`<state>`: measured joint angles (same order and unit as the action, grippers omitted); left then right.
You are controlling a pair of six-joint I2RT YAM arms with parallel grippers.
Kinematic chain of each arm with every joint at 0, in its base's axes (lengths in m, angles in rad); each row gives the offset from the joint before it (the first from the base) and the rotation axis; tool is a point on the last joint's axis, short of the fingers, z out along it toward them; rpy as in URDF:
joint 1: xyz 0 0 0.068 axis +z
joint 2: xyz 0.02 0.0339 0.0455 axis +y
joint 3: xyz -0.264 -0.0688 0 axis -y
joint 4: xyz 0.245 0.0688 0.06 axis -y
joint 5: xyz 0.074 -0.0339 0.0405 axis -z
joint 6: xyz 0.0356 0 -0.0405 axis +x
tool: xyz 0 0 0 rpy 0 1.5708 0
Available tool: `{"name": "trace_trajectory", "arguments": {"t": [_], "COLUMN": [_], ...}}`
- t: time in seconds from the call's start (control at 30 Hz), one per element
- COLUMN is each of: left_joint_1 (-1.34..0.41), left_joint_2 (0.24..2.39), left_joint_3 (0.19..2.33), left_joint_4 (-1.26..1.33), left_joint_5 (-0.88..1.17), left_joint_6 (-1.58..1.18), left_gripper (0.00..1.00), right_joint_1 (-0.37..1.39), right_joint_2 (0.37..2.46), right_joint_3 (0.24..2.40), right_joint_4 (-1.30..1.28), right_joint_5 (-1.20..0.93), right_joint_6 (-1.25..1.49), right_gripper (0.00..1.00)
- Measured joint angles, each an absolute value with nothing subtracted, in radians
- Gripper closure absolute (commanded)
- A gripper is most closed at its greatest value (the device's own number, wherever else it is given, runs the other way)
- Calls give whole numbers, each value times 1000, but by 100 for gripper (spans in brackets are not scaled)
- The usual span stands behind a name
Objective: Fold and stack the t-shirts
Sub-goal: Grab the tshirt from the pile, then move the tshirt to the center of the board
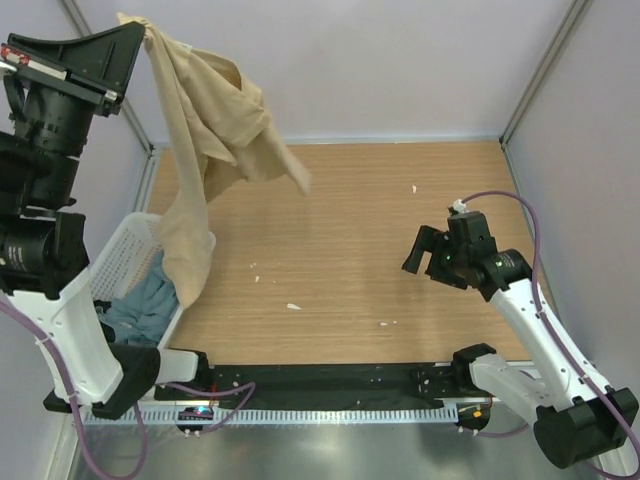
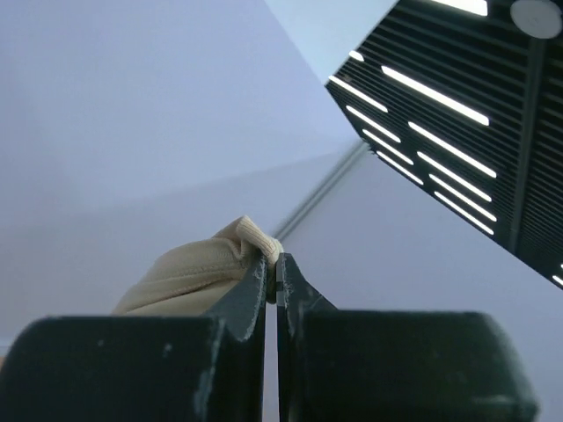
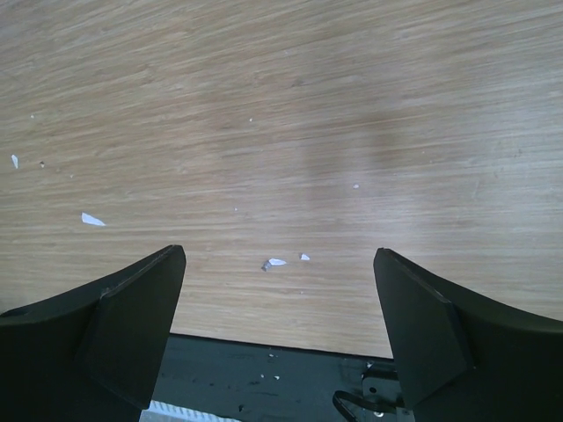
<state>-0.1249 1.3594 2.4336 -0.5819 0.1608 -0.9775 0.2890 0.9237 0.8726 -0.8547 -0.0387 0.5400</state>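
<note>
The tan-beige t-shirt (image 1: 205, 140) hangs in the air at the upper left, its lower end hanging free in front of the basket rim. My left gripper (image 1: 143, 32) is raised high and shut on its ribbed edge (image 2: 251, 239), pinched at the fingertips. The grey-blue t-shirt (image 1: 145, 305) lies crumpled inside the white mesh basket (image 1: 125, 245). My right gripper (image 1: 423, 250) hovers over the right half of the wooden table, open, with nothing between its fingers (image 3: 132, 325).
The basket stands at the table's left edge beside the left arm. Small white scraps (image 1: 293, 306) dot the wooden tabletop (image 1: 370, 210). A black strip (image 1: 330, 385) runs along the near edge. Light walls enclose the table.
</note>
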Motion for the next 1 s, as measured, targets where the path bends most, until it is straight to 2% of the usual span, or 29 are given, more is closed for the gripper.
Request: {"name": "trace_trajectory", "arguments": {"t": [0.1,0.17,0.27,0.37,0.5,0.67,0.87,1.0], "left_joint_1": [-125,-126,-166,-305,-501,-575,-575,-576], "left_joint_2": [1311,1227,1060,945,921,846,753,717], "left_joint_3": [2373,2209,1832,1487,1231,1142,1262,1305], "left_joint_4": [-529,-476,-402,-407,-484,-576,-642,-663], "left_joint_5": [242,300,373,383,348,331,309,311], "left_joint_6": [-1045,-1091,-1165,-1201,-1209,-1222,-1195,-1185], "left_gripper": [100,100,100,100,100,100,100,100], "right_joint_1": [289,289,291,292,315,493,744,890], "right_joint_2": [921,913,886,867,861,913,1161,1255], "right_joint_3": [873,873,873,873,849,764,786,839], "right_joint_4": [-857,-860,-870,-864,-756,-481,-223,-113], "right_joint_5": [-68,-84,-115,-190,-329,-426,-445,-405], "right_joint_6": [553,554,548,542,543,552,496,464], "right_gripper": [4,4,4,5,3,0,0,1]}}
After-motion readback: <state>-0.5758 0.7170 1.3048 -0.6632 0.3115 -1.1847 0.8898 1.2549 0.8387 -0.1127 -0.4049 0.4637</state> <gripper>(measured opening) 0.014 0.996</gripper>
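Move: My left hand already holds one end of the tan t-shirt some 70 cm above the table; the middle of the table, where it is headed, lies about 4 cm ahead and 22 cm to its right. The basket is roughly 23 cm to its left and 4 cm back, 65 cm below. From my open right hand, the middle of the hanging t-shirt is about 40 cm to the left, 5 cm ahead and 35 cm up. I swing the t-shirt down over the table: my left hand, still pinching its end, sinks about 35 cm and goes right while tipping down and turning clockwise, then rises some 8 cm as it draws back and slightly left. My right hand sweeps about 25 cm left and a little back towards the cloth, turning counter-clockwise, fingers staying wide open. ##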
